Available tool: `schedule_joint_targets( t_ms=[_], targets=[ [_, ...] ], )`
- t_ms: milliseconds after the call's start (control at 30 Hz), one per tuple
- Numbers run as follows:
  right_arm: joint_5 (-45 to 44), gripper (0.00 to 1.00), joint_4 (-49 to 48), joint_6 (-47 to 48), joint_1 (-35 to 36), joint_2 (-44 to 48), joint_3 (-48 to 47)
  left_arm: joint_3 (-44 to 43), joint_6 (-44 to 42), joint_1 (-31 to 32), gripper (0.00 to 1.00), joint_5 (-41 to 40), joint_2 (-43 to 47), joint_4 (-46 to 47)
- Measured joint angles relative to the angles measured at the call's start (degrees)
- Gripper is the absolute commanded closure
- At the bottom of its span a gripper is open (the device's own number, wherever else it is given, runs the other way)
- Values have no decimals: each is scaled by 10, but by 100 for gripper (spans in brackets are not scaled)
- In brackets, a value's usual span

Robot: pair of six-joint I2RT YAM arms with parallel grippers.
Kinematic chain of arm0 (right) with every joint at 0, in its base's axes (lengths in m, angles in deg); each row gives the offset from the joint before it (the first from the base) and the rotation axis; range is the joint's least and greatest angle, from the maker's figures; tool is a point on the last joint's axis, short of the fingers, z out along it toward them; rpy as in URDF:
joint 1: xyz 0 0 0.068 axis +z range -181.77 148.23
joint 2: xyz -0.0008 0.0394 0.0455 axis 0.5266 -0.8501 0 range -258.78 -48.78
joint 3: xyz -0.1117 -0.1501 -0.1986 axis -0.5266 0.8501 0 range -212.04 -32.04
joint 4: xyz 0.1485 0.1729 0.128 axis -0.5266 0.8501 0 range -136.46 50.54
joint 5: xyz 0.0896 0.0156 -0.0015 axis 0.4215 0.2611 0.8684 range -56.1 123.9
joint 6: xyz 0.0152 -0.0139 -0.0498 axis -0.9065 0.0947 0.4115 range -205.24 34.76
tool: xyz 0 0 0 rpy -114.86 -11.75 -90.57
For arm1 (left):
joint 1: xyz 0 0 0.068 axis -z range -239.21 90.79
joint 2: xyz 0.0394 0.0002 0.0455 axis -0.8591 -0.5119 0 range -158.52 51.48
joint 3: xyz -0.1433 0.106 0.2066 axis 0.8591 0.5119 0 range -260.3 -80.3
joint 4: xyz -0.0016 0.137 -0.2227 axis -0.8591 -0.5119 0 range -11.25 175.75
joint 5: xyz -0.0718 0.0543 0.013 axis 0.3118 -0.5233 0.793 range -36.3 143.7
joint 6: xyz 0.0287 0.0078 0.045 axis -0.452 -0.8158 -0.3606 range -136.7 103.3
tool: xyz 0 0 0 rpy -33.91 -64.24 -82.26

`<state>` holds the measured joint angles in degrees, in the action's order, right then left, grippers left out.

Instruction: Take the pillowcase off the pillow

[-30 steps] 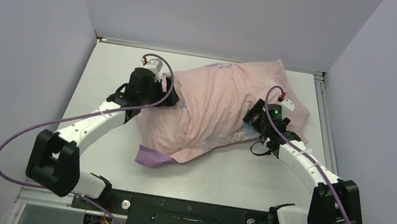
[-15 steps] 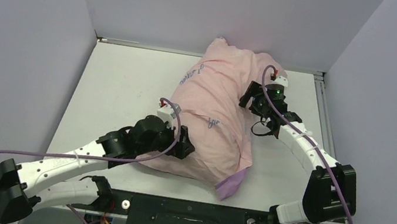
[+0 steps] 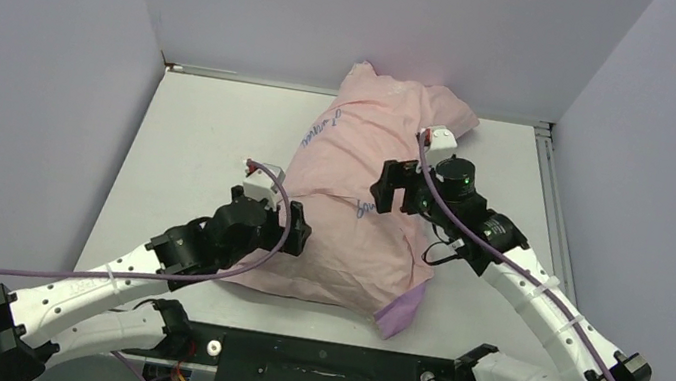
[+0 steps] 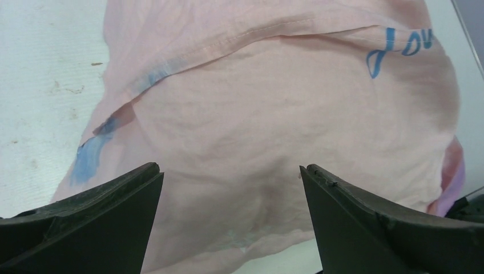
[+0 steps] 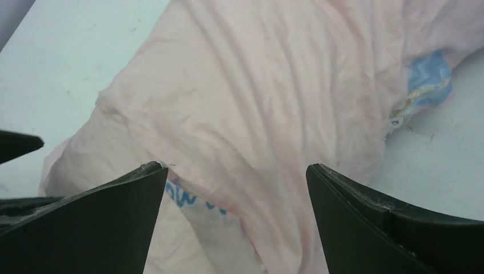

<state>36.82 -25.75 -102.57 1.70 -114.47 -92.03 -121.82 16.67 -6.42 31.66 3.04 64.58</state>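
Observation:
The pillowcase (image 3: pixel 365 185), pale pink with blue writing, lies plump and lengthwise from the back wall toward the near edge, with a purple corner (image 3: pixel 397 311) at its near right. The pillow is hidden inside it. My left gripper (image 3: pixel 293 229) stands open at the bundle's near left flank; in the left wrist view the pink cloth (image 4: pixel 274 125) fills the space ahead of the left gripper (image 4: pixel 229 167), nothing pinched. My right gripper (image 3: pixel 393 187) hovers open over the bundle's middle right; in the right wrist view a seam with blue letters (image 5: pixel 194 200) lies below the right gripper (image 5: pixel 235 165).
The white table (image 3: pixel 192 128) is boxed in by grey walls at the left, back and right. A metal rail (image 3: pixel 548 192) runs along the right edge. The black base bar (image 3: pixel 318 362) lines the near edge.
The bundle has turned from lying across the table to lying lengthwise, its purple corner now near right. My left arm swung to the near left flank; my right gripper moved left over the bundle.

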Motion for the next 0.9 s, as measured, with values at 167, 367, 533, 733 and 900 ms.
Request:
schedule_joint_targets(
  t_ms=[167,367,533,733,900],
  targets=[
    [6,34,17,37,56,-1,-21,-10,-29,0,3,-25,-36,16],
    [8,47,42,72,96,-62,-50,-17,-41,0,3,-37,-47,32],
    [8,61,57,91,104,-90,-52,-16,-39,0,3,-39,-46,35],
    [7,90,79,103,113,-103,-55,-5,-31,0,3,-39,-46,36],
    [14,95,105,107,141,-102,-66,-5,-25,0,3,-40,-40,31]
  ],
)
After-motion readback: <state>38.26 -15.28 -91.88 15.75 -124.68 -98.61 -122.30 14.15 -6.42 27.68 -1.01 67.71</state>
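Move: The pillowcase's hem with the blue letters lies about 4 cm back, 6 cm to the left and 5 cm below the right hand, which is open and empty. The purple corner is roughly 21 cm back and 7 cm to the right of that hand, some 18 cm down; another strip of blue lettering on the left edge lies about 10 cm ahead, 14 cm left and 12 cm down. From the left hand, the hem is about 3 cm ahead, 13 cm to the right and slightly below. The pillowcase's lettered hem is what the right hand goes for: it swings about 5 cm left and some 3 cm back, rises a touch, then sinks onto the hem while closing from wide open to nearly shut, pinching it. The wrist turns some 20 degrees counter-clockwise, its left side dipping, and the closing hand draws a little farther back and left. The left hand stays open. ##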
